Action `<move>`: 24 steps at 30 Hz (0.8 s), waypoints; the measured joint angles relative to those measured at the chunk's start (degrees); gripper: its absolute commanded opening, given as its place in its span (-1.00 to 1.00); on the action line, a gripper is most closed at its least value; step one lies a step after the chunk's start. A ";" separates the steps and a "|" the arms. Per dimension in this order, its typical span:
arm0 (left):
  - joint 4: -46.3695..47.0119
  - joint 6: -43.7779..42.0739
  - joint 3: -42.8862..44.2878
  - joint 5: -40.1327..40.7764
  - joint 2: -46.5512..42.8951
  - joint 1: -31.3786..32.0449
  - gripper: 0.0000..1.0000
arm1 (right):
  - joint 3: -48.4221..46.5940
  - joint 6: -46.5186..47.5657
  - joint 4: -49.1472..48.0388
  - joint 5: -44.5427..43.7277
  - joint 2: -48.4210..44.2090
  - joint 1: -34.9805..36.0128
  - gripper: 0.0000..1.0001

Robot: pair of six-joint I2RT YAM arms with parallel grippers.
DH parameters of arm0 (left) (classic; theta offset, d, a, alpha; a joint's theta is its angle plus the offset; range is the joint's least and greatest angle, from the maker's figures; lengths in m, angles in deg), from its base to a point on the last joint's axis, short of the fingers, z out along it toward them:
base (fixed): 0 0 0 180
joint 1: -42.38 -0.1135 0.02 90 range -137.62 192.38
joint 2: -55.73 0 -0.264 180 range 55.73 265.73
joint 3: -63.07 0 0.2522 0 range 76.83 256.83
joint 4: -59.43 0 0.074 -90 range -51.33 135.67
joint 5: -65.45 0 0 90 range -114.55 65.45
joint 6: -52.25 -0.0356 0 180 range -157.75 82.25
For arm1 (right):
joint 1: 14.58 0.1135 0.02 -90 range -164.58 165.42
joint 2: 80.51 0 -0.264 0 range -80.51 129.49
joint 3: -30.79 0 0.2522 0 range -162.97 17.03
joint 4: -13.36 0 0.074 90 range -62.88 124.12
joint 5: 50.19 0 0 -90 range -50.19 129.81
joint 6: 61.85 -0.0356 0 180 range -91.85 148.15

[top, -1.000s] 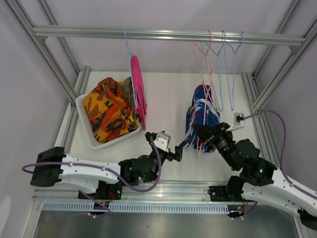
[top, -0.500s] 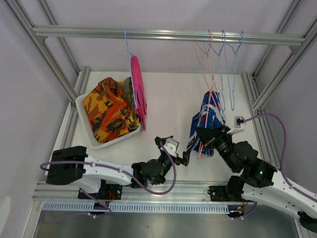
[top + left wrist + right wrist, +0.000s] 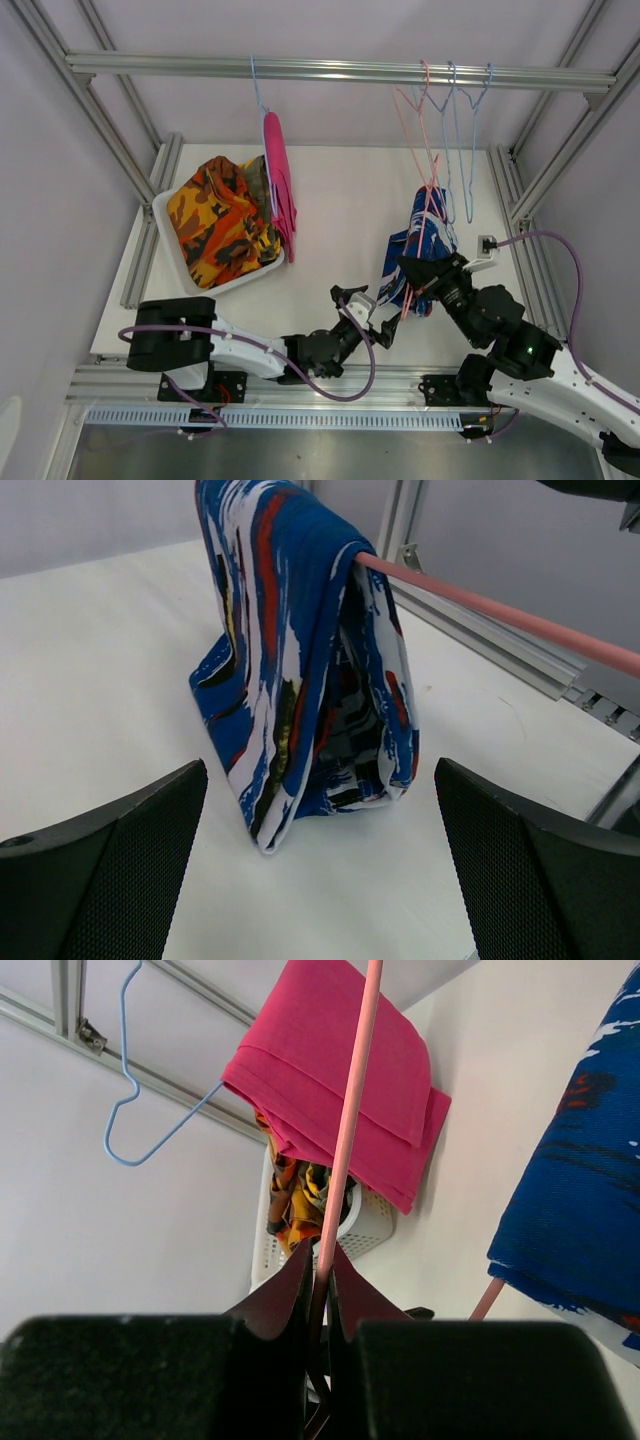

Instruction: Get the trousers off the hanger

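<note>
The blue-and-white patterned trousers (image 3: 410, 255) hang folded over the bar of a pink hanger (image 3: 425, 195), with their lower edge on the table. My right gripper (image 3: 413, 280) is shut on the pink hanger's wire (image 3: 350, 1110), seen between its jaws in the right wrist view (image 3: 320, 1270). My left gripper (image 3: 385, 325) is open and empty, low over the table just in front of the trousers (image 3: 300, 670). In the left wrist view (image 3: 320, 880) the hanger bar (image 3: 500, 615) runs off to the right. Plain magenta trousers (image 3: 278, 190) hang on a blue hanger (image 3: 150, 1110).
A white basket (image 3: 168, 262) at the left holds orange camouflage trousers (image 3: 220, 220) and others. Bare pink and blue hangers (image 3: 460, 150) hang on the rail (image 3: 340, 70) at the right. Frame posts stand at both sides.
My left arm has swung right and toward the near edge, its open gripper now facing the blue-and-white trousers. The right gripper and hanger have shifted slightly right.
</note>
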 measured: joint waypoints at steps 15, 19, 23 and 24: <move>0.26 -0.24 3.08 -7.91 2.60 -9.35 0.99 | 0.31 -0.09 0.83 2.82 -2.32 -0.07 -1.00; 0.26 -0.22 3.67 -10.08 4.17 -11.41 0.99 | 0.31 0.17 0.52 3.45 -1.62 -0.04 -1.00; 0.33 -0.20 4.24 -11.98 5.62 -12.35 0.99 | 0.31 0.37 0.13 3.93 -0.72 -0.07 -1.00; 0.37 -0.20 4.31 -12.41 5.81 -12.41 0.99 | 0.31 0.39 0.02 4.02 -0.57 -0.07 -1.00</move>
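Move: The blue trousers hang on the pink hanger, their middle roughly 12 cm ahead of the open left hand, 11 cm to its right and a little above it. The lower end of the pink hanger, pinched in the right hand, is some 8 cm right of the left hand, 4 cm farther out and 9 cm higher; the pink trousers hang about 28 cm ahead and 22 cm left of it. From the right hand, the blue trousers lie 8 cm ahead, about 3 cm right and 6 cm lower. The left hand, its fingers staying wide open and pointing forward and to the right, reaches about 7 cm forward towards the near, lower part of the blue trousers, rising slightly at first and then sinking between 1 and 2 cm as it slows, without turning its wrist; it comes close to the cloth, but contact can't be seen. The right hand keeps its closed grip on the pink hanger, easing only about 1 cm back and then 1 cm left with a turn of some 5 degrees counter-clockwise. ##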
